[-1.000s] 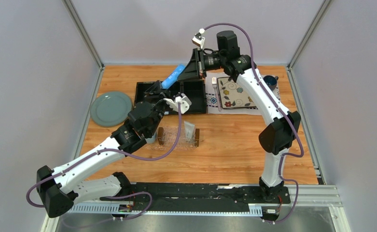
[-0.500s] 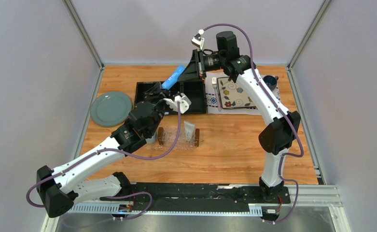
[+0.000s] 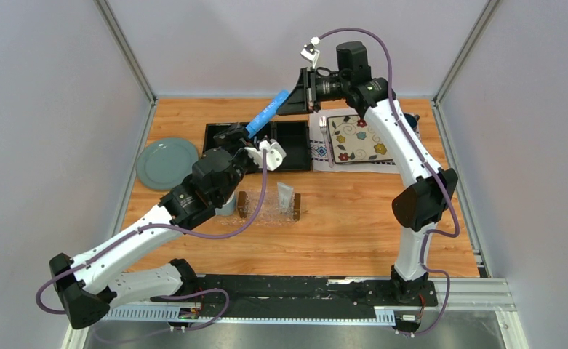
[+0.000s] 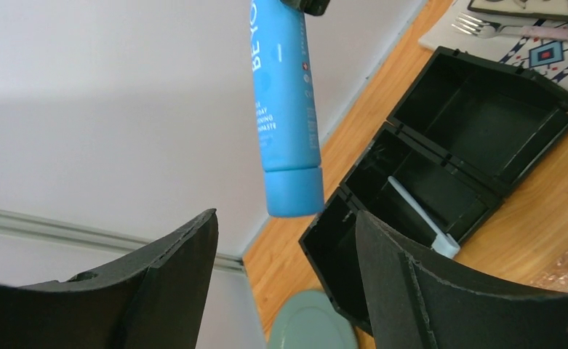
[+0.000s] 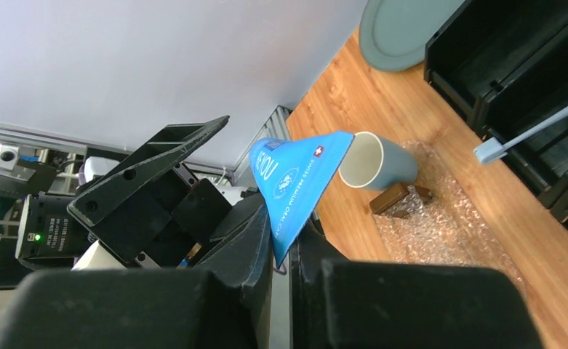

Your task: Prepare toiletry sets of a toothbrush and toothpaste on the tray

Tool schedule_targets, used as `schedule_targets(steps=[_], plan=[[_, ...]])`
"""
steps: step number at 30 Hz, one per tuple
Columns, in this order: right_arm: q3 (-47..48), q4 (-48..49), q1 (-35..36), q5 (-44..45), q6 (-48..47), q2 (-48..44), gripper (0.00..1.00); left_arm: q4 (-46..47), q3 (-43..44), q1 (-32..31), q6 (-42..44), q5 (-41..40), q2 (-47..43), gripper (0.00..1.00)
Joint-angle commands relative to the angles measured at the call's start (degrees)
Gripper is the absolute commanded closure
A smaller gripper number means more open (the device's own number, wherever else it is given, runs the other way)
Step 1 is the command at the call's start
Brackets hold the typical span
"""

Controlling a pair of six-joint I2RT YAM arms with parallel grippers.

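Note:
My right gripper (image 3: 289, 102) (image 5: 284, 233) is shut on the flat crimped end of a blue toothpaste tube (image 3: 268, 113) (image 5: 295, 174), held in the air over the black organizer. The tube's cap end (image 4: 293, 190) hangs just beyond my left gripper (image 3: 238, 137) (image 4: 286, 225), which is open and holds nothing. The pale toothbrush (image 4: 415, 211) (image 5: 535, 131) lies in an organizer compartment. The clear tray (image 3: 262, 212) (image 5: 448, 233), with brown end bars, sits mid-table with a whitish tube (image 3: 286, 195) on it.
The black organizer (image 3: 295, 145) (image 4: 484, 123) stands behind the tray. A grey-green plate (image 3: 166, 163) is at the left. A pale mug (image 5: 379, 160) lies by the tray's left end. At the back right, a floral plate (image 3: 355, 138) and fork (image 3: 323, 125) rest on a cloth.
My left gripper's jaws have spread wider and let go of the tube's cap end. The right gripper has moved slightly to the right, taking the blue tube with it.

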Motion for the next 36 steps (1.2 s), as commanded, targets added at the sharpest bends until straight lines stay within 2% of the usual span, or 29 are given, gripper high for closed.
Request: schedule_targets(steps=[1,11,17,21,28,36], plan=[[5.75,-3.44,-1.00,1.98,-5.44,-2.72,1.00,-5.01,4.22,1.81,-6.81,2.70,-1.81,0.23],[7.60,-9.87,-0.92,7.34,-17.48,-4.56,1.00,-15.90,14.40,13.40,-18.85,9.99,-3.66,0.22],[1.54,-10.31,1.18,9.10,-24.96,-10.18,1.00,-19.08,18.54,20.34,-23.95,12.81,-3.75,0.22],[-1.71,-8.91,2.51,8.40,-26.64,-13.09,1.00,-19.87,18.81,21.41,-26.94,17.02,-3.13,0.22],[-2.95,-8.47,4.62,9.10,-28.84,-16.08,1.00,-25.14,22.15,21.41,-31.51,34.40,-1.11,0.21],[-3.04,-8.90,5.41,9.80,-32.17,-17.49,1.00,-29.09,24.17,21.41,-32.22,47.07,-1.02,0.19]])
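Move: The blue toothpaste is already pinched by its flat end in my right hand. Its middle lies about 4 cm ahead, 6 cm right and 2 cm above my open left hand. From my right hand the clear tray is about 11 cm back, 5 cm left and 35 cm below. The mug is about 9 cm back and 20 cm left of that hand, and the black organizer is 11 cm ahead and 10 cm left, both also far below. My left hand, already open, swings clear some 9 cm left and 8 cm up, then comes back right most of that way, sinking a little and drawing back, tipping down and rolling its left side lower by about 25 degrees. My right hand keeps its pinch, edges right, then draws the tube back about 7 cm and rises 4 cm, rolling its far side up some 30 degrees. ##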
